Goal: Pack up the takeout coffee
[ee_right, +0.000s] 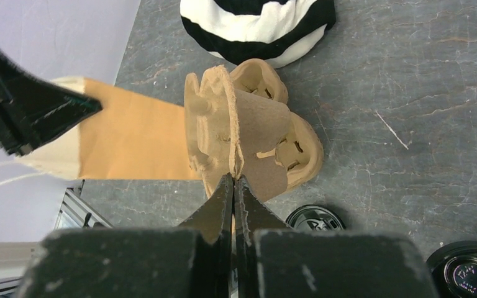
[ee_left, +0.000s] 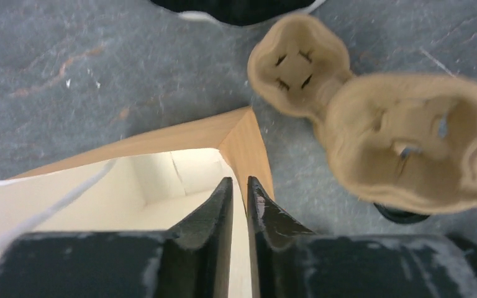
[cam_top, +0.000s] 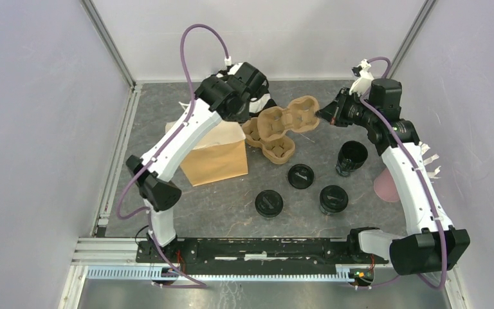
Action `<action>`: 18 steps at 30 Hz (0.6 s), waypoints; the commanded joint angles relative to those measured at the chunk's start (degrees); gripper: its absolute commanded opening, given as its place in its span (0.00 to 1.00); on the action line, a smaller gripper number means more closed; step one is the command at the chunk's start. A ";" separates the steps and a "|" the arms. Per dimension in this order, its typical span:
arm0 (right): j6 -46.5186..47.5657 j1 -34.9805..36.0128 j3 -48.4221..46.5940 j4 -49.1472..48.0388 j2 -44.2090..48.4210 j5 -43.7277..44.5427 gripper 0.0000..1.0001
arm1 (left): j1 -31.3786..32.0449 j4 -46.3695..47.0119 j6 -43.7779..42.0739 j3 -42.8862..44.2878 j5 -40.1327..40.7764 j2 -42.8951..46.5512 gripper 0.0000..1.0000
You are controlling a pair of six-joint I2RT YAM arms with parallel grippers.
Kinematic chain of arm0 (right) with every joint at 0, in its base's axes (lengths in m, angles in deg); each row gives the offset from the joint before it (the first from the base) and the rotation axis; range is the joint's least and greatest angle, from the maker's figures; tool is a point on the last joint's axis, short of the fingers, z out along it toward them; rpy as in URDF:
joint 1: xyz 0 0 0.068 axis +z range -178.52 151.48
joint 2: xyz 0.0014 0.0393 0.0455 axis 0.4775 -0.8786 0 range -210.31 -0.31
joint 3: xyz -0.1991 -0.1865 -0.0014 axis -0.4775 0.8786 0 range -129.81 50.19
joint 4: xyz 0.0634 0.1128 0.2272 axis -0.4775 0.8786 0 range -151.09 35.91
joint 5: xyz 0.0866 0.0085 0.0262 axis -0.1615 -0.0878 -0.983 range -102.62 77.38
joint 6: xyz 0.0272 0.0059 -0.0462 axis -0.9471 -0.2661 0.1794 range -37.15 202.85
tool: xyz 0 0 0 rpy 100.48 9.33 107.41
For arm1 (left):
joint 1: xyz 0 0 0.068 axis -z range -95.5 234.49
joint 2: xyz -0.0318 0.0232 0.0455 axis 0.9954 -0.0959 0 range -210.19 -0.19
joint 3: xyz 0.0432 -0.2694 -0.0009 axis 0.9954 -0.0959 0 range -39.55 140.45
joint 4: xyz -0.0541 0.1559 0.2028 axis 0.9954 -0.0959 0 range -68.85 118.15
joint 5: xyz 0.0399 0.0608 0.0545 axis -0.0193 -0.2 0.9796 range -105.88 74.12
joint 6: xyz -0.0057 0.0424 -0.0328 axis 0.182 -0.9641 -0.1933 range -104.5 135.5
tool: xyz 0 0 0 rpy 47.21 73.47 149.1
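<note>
Two lidded black coffee cups [cam_top: 269, 204] [cam_top: 333, 198] stand on the table's near middle; one cup [ee_right: 315, 218] also shows in the right wrist view. An open black cup [cam_top: 351, 156] and a loose black lid [cam_top: 300, 176] lie further back. My left gripper [ee_left: 240, 181] [cam_top: 241, 114] is over the open brown paper bag [cam_top: 215, 161], fingers nearly shut near its rim by the corner [ee_left: 242, 143]. My right gripper [ee_right: 233, 178] [cam_top: 323, 113] is shut on the edge of a cardboard carrier [ee_right: 248, 130] [cam_top: 292, 117], held tilted above the table.
A second cardboard carrier [cam_top: 271, 147] lies beside the bag, under the held one. A black-and-white striped object [ee_right: 258, 25] sits behind the carriers. A pink cup [cam_top: 386, 187] with white sticks [cam_top: 431, 164] lies at the right. Enclosure walls stand close on three sides.
</note>
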 commanded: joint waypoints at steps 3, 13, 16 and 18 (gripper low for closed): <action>1.46 -0.14 -4.41 1.97 1.05 -0.48 0.00 | -0.66 -0.07 -1.06 16.19 -5.01 -7.28 0.53; -5.80 -0.04 -13.77 3.51 0.21 -0.94 0.00 | -2.23 7.62 -6.50 5.37 -17.09 19.85 0.81; -12.93 -0.04 -13.80 -3.03 0.60 -5.64 0.00 | -2.75 3.23 -7.40 -4.01 -3.17 27.77 0.84; -17.12 -0.04 -14.79 -7.15 0.26 -8.09 0.00 | -2.90 -0.50 -5.74 -7.65 2.85 30.31 0.85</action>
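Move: At the left fingertips is the right-hand rim of the paper bag, near its far corner; the bag's middle lies about 8 cm to the left, 3 back and 14 below. The held carrier's middle hangs some 13 cm to the right and 1 ahead, and the spare carrier lies 5 ahead, 8 right and 26 below. From the right hand, still gripping the held carrier by one end, the bag is roughly 30 cm left, 3 back and 17 below. Opening wide, the left fingers let go of the bag's right rim while the hand goes on about 5 cm right and a little forward, then swings up some 16 cm, back and left over the bag, its left side dipping and fingers tipping upward. The right hand pauses, then lifts the carrier about 8 cm, its grip kept shut. ##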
